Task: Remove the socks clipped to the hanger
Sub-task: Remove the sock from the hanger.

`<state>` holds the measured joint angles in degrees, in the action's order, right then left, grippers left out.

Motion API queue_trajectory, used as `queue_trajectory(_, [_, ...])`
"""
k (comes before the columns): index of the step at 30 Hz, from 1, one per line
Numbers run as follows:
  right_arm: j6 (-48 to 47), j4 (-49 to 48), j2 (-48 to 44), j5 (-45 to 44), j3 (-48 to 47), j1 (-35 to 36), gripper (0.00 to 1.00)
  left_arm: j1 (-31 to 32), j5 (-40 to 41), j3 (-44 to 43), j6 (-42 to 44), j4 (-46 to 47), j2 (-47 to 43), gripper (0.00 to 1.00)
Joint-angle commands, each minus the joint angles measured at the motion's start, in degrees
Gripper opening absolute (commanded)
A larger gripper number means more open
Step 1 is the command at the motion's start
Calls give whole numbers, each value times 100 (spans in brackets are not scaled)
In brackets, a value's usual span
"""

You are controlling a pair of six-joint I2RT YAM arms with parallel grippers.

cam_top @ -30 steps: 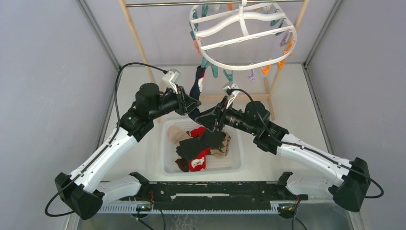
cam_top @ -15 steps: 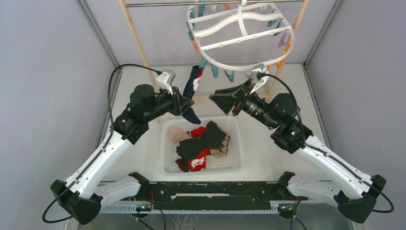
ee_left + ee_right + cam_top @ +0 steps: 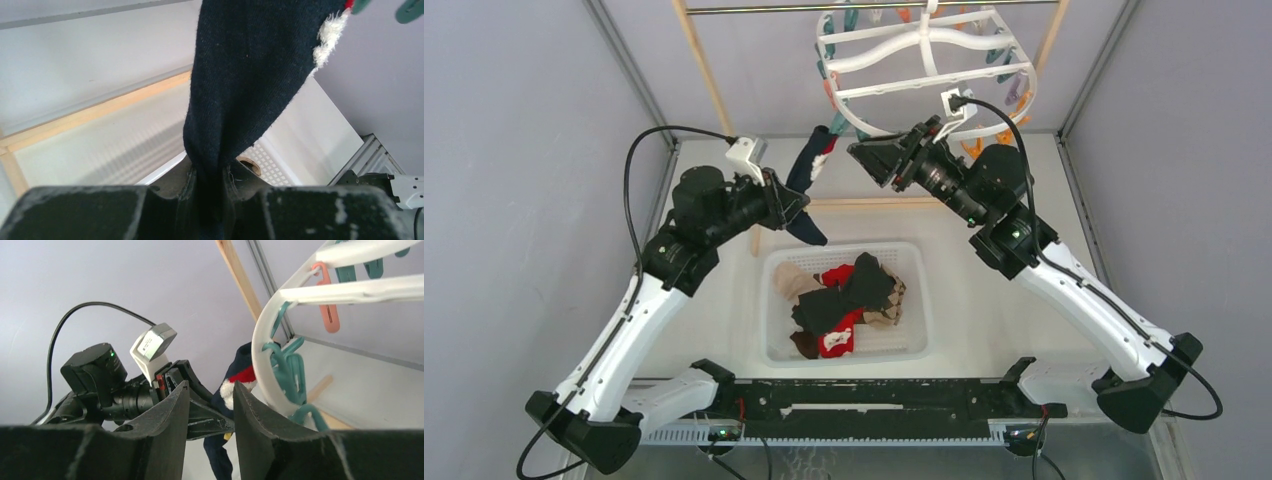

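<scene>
A navy sock (image 3: 810,168) with red and white marks hangs by its top from a teal clip (image 3: 287,371) at the left end of the white oval hanger (image 3: 924,72). My left gripper (image 3: 790,208) is shut on the sock's lower part and draws it slanting down to the left. In the left wrist view the navy fabric (image 3: 240,85) runs bunched into the shut gripper (image 3: 210,175). My right gripper (image 3: 871,158) is open and holds nothing. It is raised beside the hanger's left rim (image 3: 261,340), with the sock's white tuft (image 3: 229,389) just beyond its fingertips (image 3: 184,390).
A white perforated basket (image 3: 844,247) below holds several loose socks (image 3: 844,305). The hanger hangs from a metal rod (image 3: 754,8) on a wooden rack (image 3: 709,80), whose lower bar (image 3: 100,112) lies behind the basket. Grey walls stand on both sides.
My right gripper has risen from above the basket to the hanger's left rim and narrowed slightly. The left gripper has pulled the sock left and up, and the hanger has swung back.
</scene>
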<state>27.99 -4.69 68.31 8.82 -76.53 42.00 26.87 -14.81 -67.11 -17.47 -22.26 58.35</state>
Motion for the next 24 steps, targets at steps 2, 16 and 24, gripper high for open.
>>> queue_trajectory(2, [162, 49, 280, -249, -645, 54, 44, -322, -113, -471, 79, -118, -148, 21])
queue_trajectory(16, [203, 723, 559, -561, -1024, -307, 45, -349, -283, -496, 35, -217, -335, 21])
queue_trajectory(24, [331, 1049, 517, -524, -994, -581, 46, -349, -500, -479, -77, -122, -307, 21])
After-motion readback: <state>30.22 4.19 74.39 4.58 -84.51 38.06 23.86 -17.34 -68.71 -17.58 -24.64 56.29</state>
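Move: The teal clip that still holds the navy sock's cuff sits on the hanger rim, about 8 cm ahead of the right hand, 4 cm to its left and roughly level; the cuff is some 6 cm ahead and 7 cm left, slightly lower. A coral clip stands about 13 cm ahead and 6 cm left, a little higher. From the left hand, gripping the sock, the teal clip is roughly 12 cm ahead, 6 cm right and 10 cm above. The clipped end of the sock is what the right hand nears, reaching forward about 5 cm towards the teal clip with fingers still part open; it rises slightly, then sinks, easing right late on while turning clockwise and tipping down, each under 10 degrees. The left hand keeps its pinch on the sock and draws it some 1.5 cm left and up. ##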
